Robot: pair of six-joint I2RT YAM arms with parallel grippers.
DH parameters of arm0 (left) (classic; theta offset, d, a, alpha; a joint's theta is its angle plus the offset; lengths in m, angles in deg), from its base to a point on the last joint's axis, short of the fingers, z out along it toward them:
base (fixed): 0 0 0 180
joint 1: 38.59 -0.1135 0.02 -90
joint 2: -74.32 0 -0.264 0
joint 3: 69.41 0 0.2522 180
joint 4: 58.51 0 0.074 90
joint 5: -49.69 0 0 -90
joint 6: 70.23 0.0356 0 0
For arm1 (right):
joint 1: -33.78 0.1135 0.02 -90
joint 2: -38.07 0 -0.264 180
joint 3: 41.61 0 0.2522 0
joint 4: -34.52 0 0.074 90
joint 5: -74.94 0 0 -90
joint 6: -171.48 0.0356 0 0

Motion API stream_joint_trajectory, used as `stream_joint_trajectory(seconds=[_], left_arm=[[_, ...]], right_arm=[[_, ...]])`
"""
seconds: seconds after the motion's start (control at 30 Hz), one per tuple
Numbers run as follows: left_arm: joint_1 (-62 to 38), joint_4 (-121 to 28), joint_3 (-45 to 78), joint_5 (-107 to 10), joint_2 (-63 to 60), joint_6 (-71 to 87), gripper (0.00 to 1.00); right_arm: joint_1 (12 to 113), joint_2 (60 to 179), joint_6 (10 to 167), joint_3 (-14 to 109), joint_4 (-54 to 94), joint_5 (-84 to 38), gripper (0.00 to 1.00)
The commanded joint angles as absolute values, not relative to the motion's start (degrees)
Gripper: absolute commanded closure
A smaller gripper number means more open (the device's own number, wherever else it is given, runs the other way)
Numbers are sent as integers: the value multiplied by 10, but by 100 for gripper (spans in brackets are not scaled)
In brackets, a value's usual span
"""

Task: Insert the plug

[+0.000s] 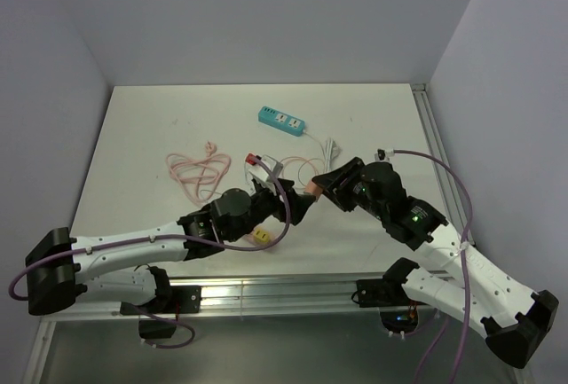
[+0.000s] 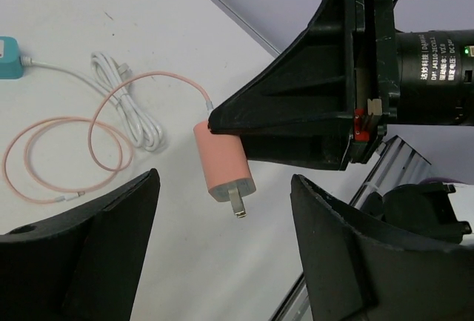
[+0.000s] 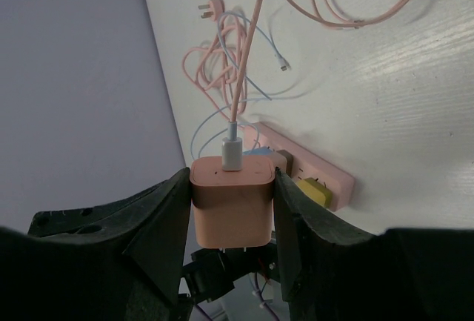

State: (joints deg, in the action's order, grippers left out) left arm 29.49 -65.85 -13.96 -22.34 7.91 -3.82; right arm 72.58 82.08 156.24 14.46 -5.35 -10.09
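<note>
The plug (image 3: 231,202) is a pink charger block with a pink cable running out of its back. My right gripper (image 3: 231,175) is shut on its two sides and holds it above the table (image 1: 160,127). Seen from the left wrist, the plug (image 2: 222,161) hangs with its metal prongs pointing down toward my left gripper (image 2: 224,183), which stands open just short of it, its fingers apart from it. From above, the plug (image 1: 312,188) sits between the right gripper (image 1: 324,182) and the left gripper (image 1: 297,207). A pink power strip (image 3: 326,173) lies below.
A teal power strip (image 1: 282,121) with a coiled white cable (image 1: 330,147) lies at the back. Loose pink cable (image 1: 200,171) is coiled at the left. A yellow plug (image 1: 260,239) shows under my left arm. The table's metal rail (image 1: 266,291) runs along the near edge.
</note>
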Motion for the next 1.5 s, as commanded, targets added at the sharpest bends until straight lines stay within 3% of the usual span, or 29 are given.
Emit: stream_joint_trajectory(seconds=[0.0,0.27,0.4,0.73,0.87,0.9,0.97,1.03,1.23,1.33,1.47], left_arm=[[299,-667,-113,-204,70,-47,24],[299,-670,-102,-219,43,-56,31],[299,-673,-107,-219,42,-60,41],[298,-665,-101,-219,20,-62,55],[298,-669,-104,-224,20,-64,71],[298,-668,-103,-224,21,-63,80],[298,-664,-103,-219,23,-62,100],[297,-661,-109,-219,35,-58,100],[293,-666,-158,-238,106,-35,100],[292,-653,-179,-254,151,-12,100],[292,-658,-207,-313,205,41,100]], right_arm=[[731,813,1567,148,-24,-86,100],[733,805,1570,143,-20,-86,100],[734,804,1568,142,-14,-90,100],[739,812,1559,141,-11,-105,100],[741,809,1551,140,-10,-108,100],[741,808,1548,141,-9,-112,100],[742,808,1526,142,-2,-122,90],[741,809,1510,144,-1,-132,80],[741,811,1423,160,-23,-174,7],[740,820,1353,186,-49,-211,2],[740,849,1276,233,-110,-269,5]])
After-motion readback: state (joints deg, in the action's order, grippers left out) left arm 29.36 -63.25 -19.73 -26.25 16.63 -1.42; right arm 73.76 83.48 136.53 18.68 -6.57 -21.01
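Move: The orange plug, still pinched by the right fingers with its cable upward, has its middle about 1 cm ahead, 1 cm left of and 1 cm below the right hand point; the open left fingers are some 4 cm left of that hand, level fore and aft and 1 cm above. From the left hand, the plug is about 1 cm ahead, 3 cm right and 2 cm below; on the table some 23 cm down, the yellow plug is 12 cm left and 2 cm back, the brown plug 17 cm left and 1 cm ahead. The orange plug's prong end is taken by the left hand, which eases about 3 cm down and right in two small steps while its fingers close and pinch it. The right hand holds almost still, then opens wide and backs off some 3 cm back and 2 cm left, swinging about 20 degrees counter-clockwise; the left, keeping its grip, carries the plug some 4 cm left, then also back and up. ##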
